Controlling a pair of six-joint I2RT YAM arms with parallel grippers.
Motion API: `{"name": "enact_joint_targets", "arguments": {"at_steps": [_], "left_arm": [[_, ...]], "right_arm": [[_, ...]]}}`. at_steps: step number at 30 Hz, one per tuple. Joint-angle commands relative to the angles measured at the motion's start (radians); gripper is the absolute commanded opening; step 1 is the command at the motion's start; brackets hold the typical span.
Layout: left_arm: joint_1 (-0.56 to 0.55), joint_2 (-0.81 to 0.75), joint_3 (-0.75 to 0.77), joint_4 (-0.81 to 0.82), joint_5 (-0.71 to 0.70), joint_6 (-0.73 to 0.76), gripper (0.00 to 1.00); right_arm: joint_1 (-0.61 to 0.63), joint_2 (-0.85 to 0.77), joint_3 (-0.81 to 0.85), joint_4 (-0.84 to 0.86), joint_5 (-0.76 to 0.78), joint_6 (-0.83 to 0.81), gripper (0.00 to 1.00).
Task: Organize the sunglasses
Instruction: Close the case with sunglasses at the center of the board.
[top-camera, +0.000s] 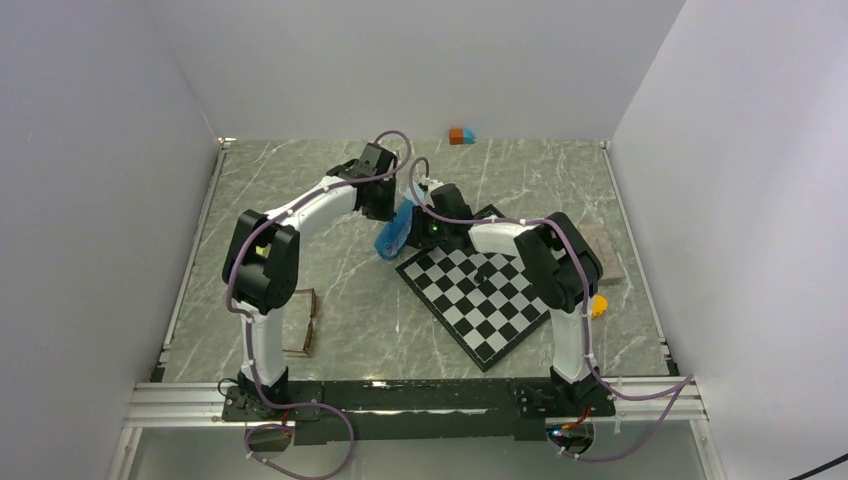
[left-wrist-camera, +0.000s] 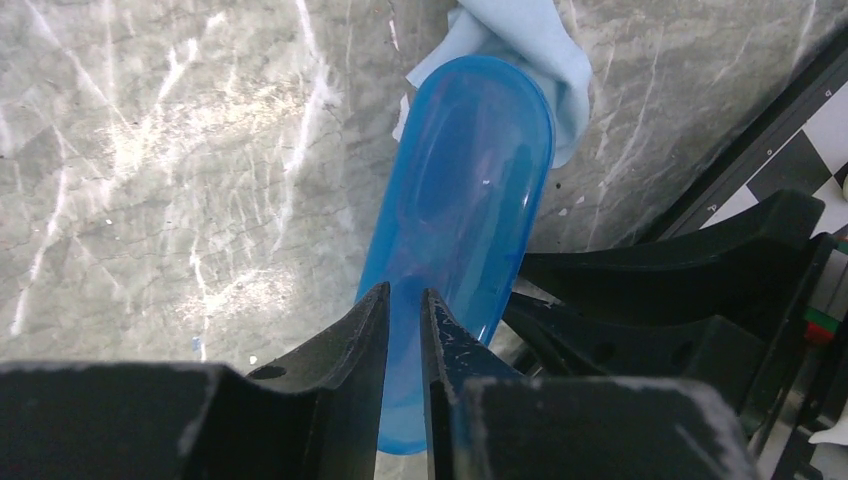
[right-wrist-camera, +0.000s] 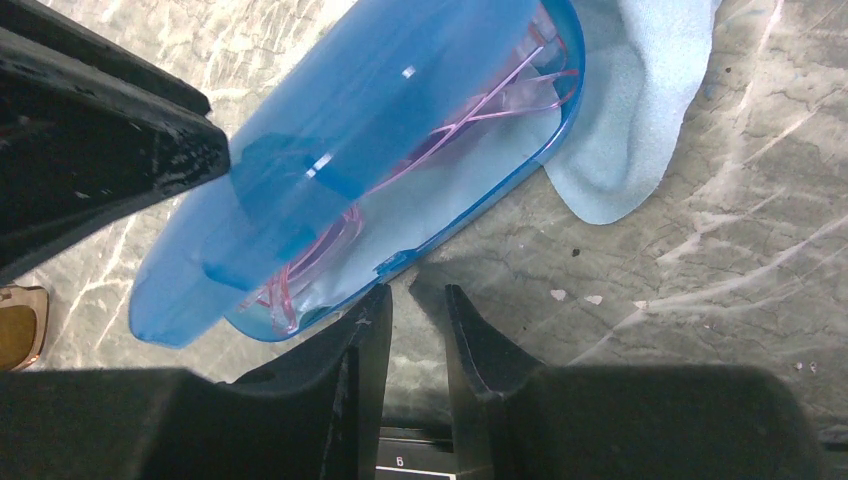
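Note:
The small purple sunglasses (right-wrist-camera: 330, 250) lie folded inside the open blue case (right-wrist-camera: 480, 190), on a light-blue lining. My left gripper (left-wrist-camera: 405, 295) is nearly shut, its fingertips against the outside of the case's partly raised translucent lid (left-wrist-camera: 470, 180); its black fingers (right-wrist-camera: 110, 140) show in the right wrist view. Just beside the case's lower rim is my right gripper (right-wrist-camera: 415, 290), its jaws a narrow gap apart with only bare table between them. The brown-framed sunglasses (top-camera: 305, 322) rest by the left arm's base, their edge (right-wrist-camera: 20, 325) showing at the left of the right wrist view.
A light-blue cloth (right-wrist-camera: 630, 120) sticks out from under the case's far end. A checkerboard (top-camera: 480, 295) lies right of the case. An orange and blue block (top-camera: 462, 136) sits at the back wall, a yellow object (top-camera: 598, 305) and a grey pad (top-camera: 605, 250) to the right.

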Motion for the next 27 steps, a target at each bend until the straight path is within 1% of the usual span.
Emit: {"name": "enact_joint_targets", "arguments": {"at_steps": [1, 8, 11, 13, 15, 19, 20, 21, 22, 27], "left_arm": [[-0.021, 0.030, 0.004, 0.021, 0.038, -0.011, 0.24], [-0.029, 0.064, -0.015, 0.029, 0.054, -0.013, 0.23], [-0.036, 0.075, -0.031, 0.029, 0.028, -0.015, 0.24], [-0.036, 0.084, -0.039, 0.022, 0.011, -0.017, 0.24], [-0.036, 0.096, -0.042, 0.015, 0.009, -0.019, 0.24], [-0.038, 0.105, -0.053, 0.013, 0.009, -0.019, 0.24], [-0.038, 0.105, -0.058, 0.012, 0.008, -0.018, 0.24], [-0.040, 0.104, -0.062, 0.014, -0.022, -0.018, 0.24], [-0.042, 0.101, -0.065, 0.013, -0.033, -0.018, 0.24], [-0.047, 0.102, -0.080, 0.015, -0.037, -0.025, 0.24]], "right_arm": [[0.005, 0.007, 0.010, -0.006, 0.013, 0.004, 0.30], [0.005, 0.004, 0.008, -0.001, 0.009, 0.016, 0.30], [0.006, 0.000, 0.008, -0.009, 0.013, 0.022, 0.30], [0.004, -0.012, 0.008, -0.021, 0.030, 0.024, 0.33], [0.002, -0.032, 0.009, -0.041, 0.060, 0.029, 0.36], [-0.005, -0.081, 0.009, -0.062, 0.089, 0.043, 0.48], [-0.008, -0.090, 0.012, -0.069, 0.094, 0.051, 0.54], [-0.011, -0.097, 0.016, -0.079, 0.098, 0.058, 0.62], [-0.014, -0.105, 0.018, -0.088, 0.104, 0.070, 0.66], [-0.033, -0.155, -0.008, -0.072, 0.088, 0.145, 0.76]]}}
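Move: The half-open glasses case lies under the left hand, its middle about 5 cm below the hand point, some 2 cm back and 2 cm to the right. From there the light-blue cloth is about 7 cm ahead, 5 cm right and 8 cm below. From the right hand, which is low by the case's right-hand edge, the case's middle is some 4 cm left and 2 cm ahead, about level; the chessboard's centre is roughly 15 cm right, 11 cm back and slightly lower. With its nearly shut fingertips on the blue lid, the left hand presses it down about 2 cm while easing a good 1 cm to the right, turning the hinged lid over onto the case bottom, then stays on top, creeping slightly forward. The right hand first holds still beside the case's right edge, then, once the lid is down, spreads its fingers wide and draws off some 2 cm up and 2 cm to the right, away from the case. ##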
